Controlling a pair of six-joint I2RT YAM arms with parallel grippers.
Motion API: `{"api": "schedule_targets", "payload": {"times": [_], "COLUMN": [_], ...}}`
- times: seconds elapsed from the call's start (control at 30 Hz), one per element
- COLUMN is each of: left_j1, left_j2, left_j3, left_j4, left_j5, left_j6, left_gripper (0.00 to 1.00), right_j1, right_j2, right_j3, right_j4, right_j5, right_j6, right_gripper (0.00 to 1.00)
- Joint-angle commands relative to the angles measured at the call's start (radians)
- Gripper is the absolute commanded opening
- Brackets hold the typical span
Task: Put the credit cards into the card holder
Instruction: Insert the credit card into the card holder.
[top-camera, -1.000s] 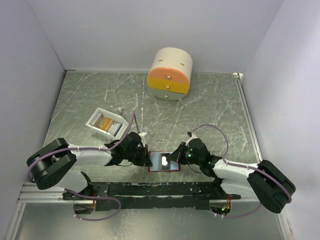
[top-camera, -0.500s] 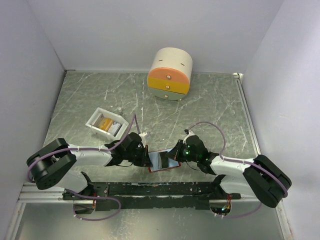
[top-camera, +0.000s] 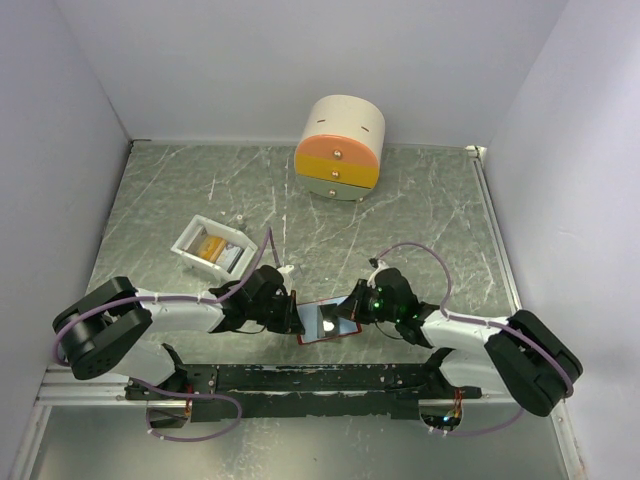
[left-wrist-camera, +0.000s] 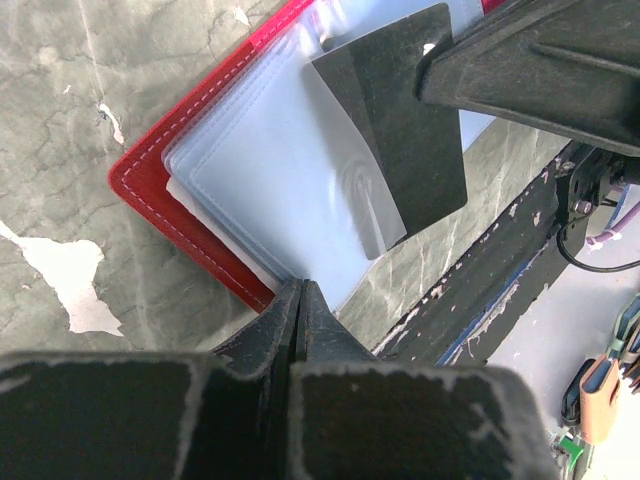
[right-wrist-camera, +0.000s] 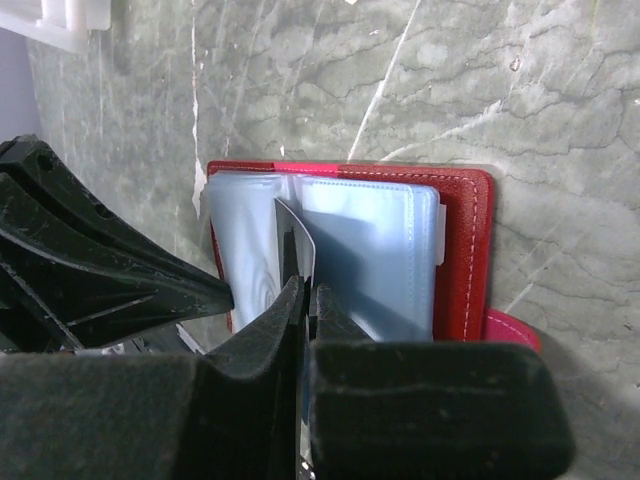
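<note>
The red card holder (top-camera: 327, 324) lies open on the table between my two grippers, its pale-blue sleeves (left-wrist-camera: 270, 180) facing up. The right gripper (right-wrist-camera: 308, 290) is shut on a dark credit card (left-wrist-camera: 400, 130), which stands on edge over the middle fold in the right wrist view (right-wrist-camera: 291, 250). The card's lower corner lies under the clear sleeve film. The left gripper (left-wrist-camera: 301, 286) is shut, with its tips resting on the holder's left edge. From above, the left gripper (top-camera: 291, 312) and right gripper (top-camera: 353, 309) flank the holder. More credit cards (top-camera: 208, 245), orange-gold, lie in the tray.
A white tray (top-camera: 190, 240) sits on the left of the table. A round cream-and-orange drawer box (top-camera: 340, 148) stands at the back. The black base rail (top-camera: 300, 378) runs just in front of the holder. Grey walls close in on three sides.
The right gripper has shifted a little to the left over the holder with the dark card. The left gripper has stayed at the holder's left edge.
</note>
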Motion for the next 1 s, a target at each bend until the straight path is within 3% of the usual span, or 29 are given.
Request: {"api": "schedule_targets", "payload": {"times": [0.0, 0.47, 0.57, 0.63, 0.8, 0.97], "left_j1": [-0.009, -0.011, -0.013, -0.013, -0.015, -0.014], "left_j2": [-0.003, -0.005, -0.012, -0.021, -0.092, -0.153], "left_j3": [0.007, 0.013, 0.014, 0.011, -0.005, -0.012], "left_j4": [-0.019, -0.030, -0.027, -0.024, -0.005, -0.062], "left_j5": [-0.041, -0.044, -0.043, -0.044, -0.052, -0.134], "left_j6": [0.005, 0.006, 0.004, -0.007, -0.044, -0.038], "left_gripper": [0.07, 0.07, 0.07, 0.07, 0.19, 0.29], "right_j1": [-0.011, -0.014, -0.014, -0.015, -0.015, -0.013], "right_j2": [0.059, 0.163, 0.165, 0.161, 0.097, 0.016], "right_j3": [0.012, 0.060, 0.086, 0.117, 0.153, 0.161], "right_j4": [-0.004, 0.017, -0.019, -0.089, -0.243, -0.301], "right_j5": [-0.044, -0.081, -0.078, -0.056, -0.006, -0.010], "right_j6": [-0.050, -0.083, -0.101, -0.112, -0.120, -0.117], "right_gripper": [0.00, 0.02, 0.08, 0.19, 0.37, 0.45]}}
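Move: The right hand already pinches the black card by its right edge; the card's middle is roughly 3 cm left of this hand and 1 cm back. The card holder's left clear sleeve, where the card is going, lies about 5 cm left and 2 cm back, and the right sleeves some 2 cm right and 1 cm back, all about 1 cm lower. From the left hand, already closed on the holder's left edge, the left sleeve lies roughly 3 cm right and 2 cm ahead, level with it. Still gripping the card's edge, the right hand pushes it about 1.5 cm left into the left sleeve, sinking slightly, while the left hand keeps its pinch on the holder's left edge. Then both let go: the right fingers open to nearly half, easing up and back right about 1 cm, and the left fingers part as that hand rises nearly 3 cm. ##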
